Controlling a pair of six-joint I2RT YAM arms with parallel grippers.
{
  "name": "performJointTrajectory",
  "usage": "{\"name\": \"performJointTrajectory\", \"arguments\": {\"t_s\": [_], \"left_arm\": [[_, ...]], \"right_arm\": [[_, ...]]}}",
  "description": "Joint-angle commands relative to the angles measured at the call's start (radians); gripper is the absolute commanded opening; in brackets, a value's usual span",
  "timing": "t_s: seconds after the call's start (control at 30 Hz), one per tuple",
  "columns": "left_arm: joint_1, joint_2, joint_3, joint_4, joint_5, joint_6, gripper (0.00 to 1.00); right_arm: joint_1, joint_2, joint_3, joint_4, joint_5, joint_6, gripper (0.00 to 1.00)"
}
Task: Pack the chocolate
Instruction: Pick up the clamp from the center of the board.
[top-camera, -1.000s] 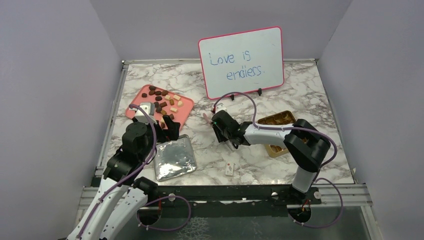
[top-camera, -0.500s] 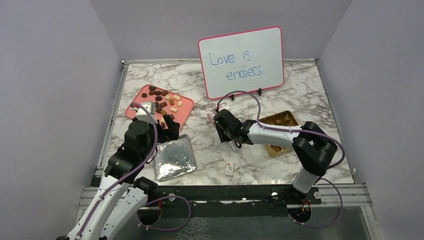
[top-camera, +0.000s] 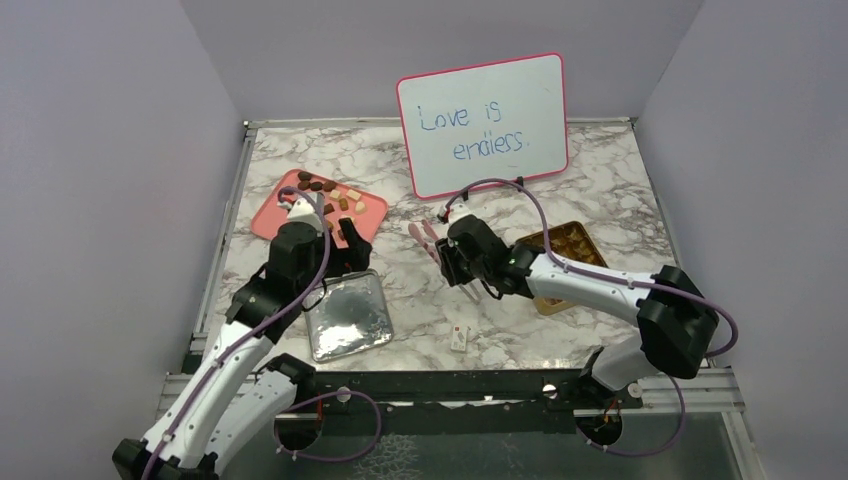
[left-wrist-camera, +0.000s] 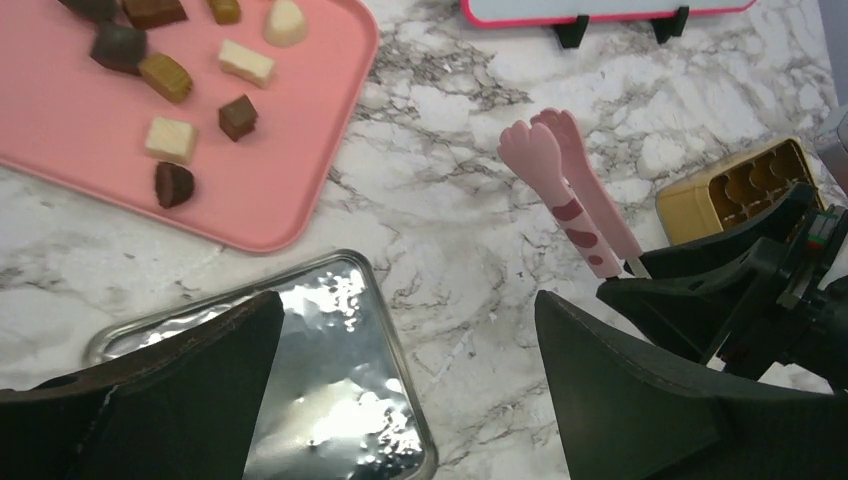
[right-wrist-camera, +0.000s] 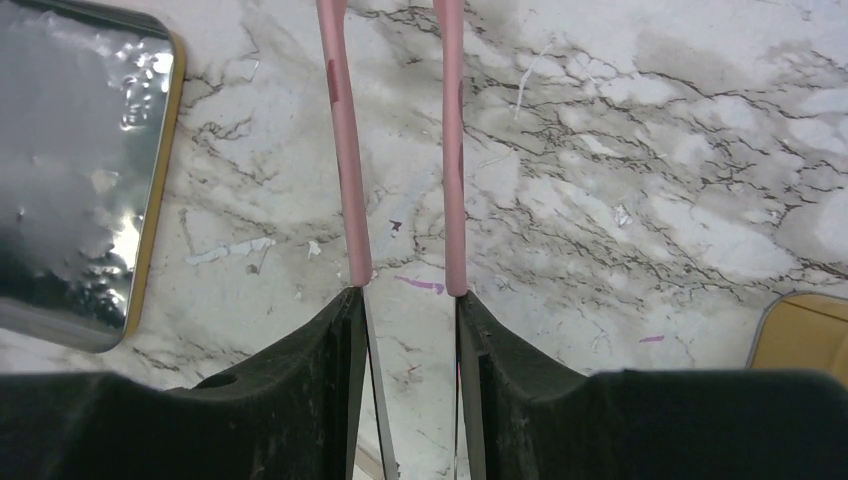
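Observation:
The chocolate lies as several small brown and tan pieces on a pink tray, seen closer in the left wrist view as chocolate on the tray. My left gripper hangs open and empty over the tray's near edge and a silver lid. My right gripper is shut on pink tongs, its fingers pressing the two arms partly together. The tongs' paw-shaped tips point toward the tray and hold nothing. A gold box sits behind the right arm.
A silver foil-lined lid lies flat near the left arm. A small white tag rests near the front edge. A whiteboard with writing stands at the back. Purple walls close in both sides.
My left arm has moved only slightly, its gripper still near the pink tray. My right gripper has risen a little, carrying the tongs with it.

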Motion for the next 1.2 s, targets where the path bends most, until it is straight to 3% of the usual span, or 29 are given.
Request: {"name": "performJointTrajectory", "arguments": {"t_s": [0.0, 0.33, 0.47, 0.6, 1.0, 1.17], "left_arm": [[0.007, 0.118, 0.04, 0.109, 0.179, -0.114, 0.96], [0.008, 0.433, 0.145, 0.265, 0.331, -0.141, 0.97], [0.009, 0.544, 0.165, 0.259, 0.34, -0.136, 0.96], [0.009, 0.617, 0.194, 0.168, 0.315, -0.092, 0.94], [0.01, 0.534, 0.111, 0.142, 0.269, -0.099, 0.93], [0.01, 0.414, 0.117, 0.125, 0.241, -0.11, 0.94]], "right_arm": [[0.009, -0.038, -0.027, 0.085, -0.1, -0.055, 0.41], [0.03, -0.163, -0.103, 0.225, -0.197, -0.096, 0.4], [0.031, -0.211, -0.119, 0.264, -0.214, -0.105, 0.4], [0.031, -0.233, -0.11, 0.197, -0.163, -0.083, 0.41], [0.031, -0.255, -0.088, 0.107, -0.136, -0.075, 0.41], [0.03, -0.239, -0.084, 0.113, -0.178, -0.1, 0.42]]}}
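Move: The right hand already holds the pink-handled clamp clear of the table; the middle of its handles lies some 5 cm ahead and 5 cm left of that hand, about level. From the open left hand those handles are roughly 14 cm right, 4 cm ahead and 10 cm lower. The steel tray lies about 4 cm back and 3 cm left of the left hand, 20 cm below, and the pink tray 18 cm ahead and 7 cm left, equally low. The left hand, fingers staying wide open, swings about 9 cm right and 6 cm forward towards the clamp's pink handle ends, then sinks some 7 cm with its fingers tipping down about 20 degrees, before easing back a little with the handle ends close by its right finger. Meanwhile the right hand keeps its pinch near the lower ends of the pink handles, draws back some 3 cm and lifts about 6 cm, turning slightly counter-clockwise with its left side rising, so that the handles point up and across to the left hand. ##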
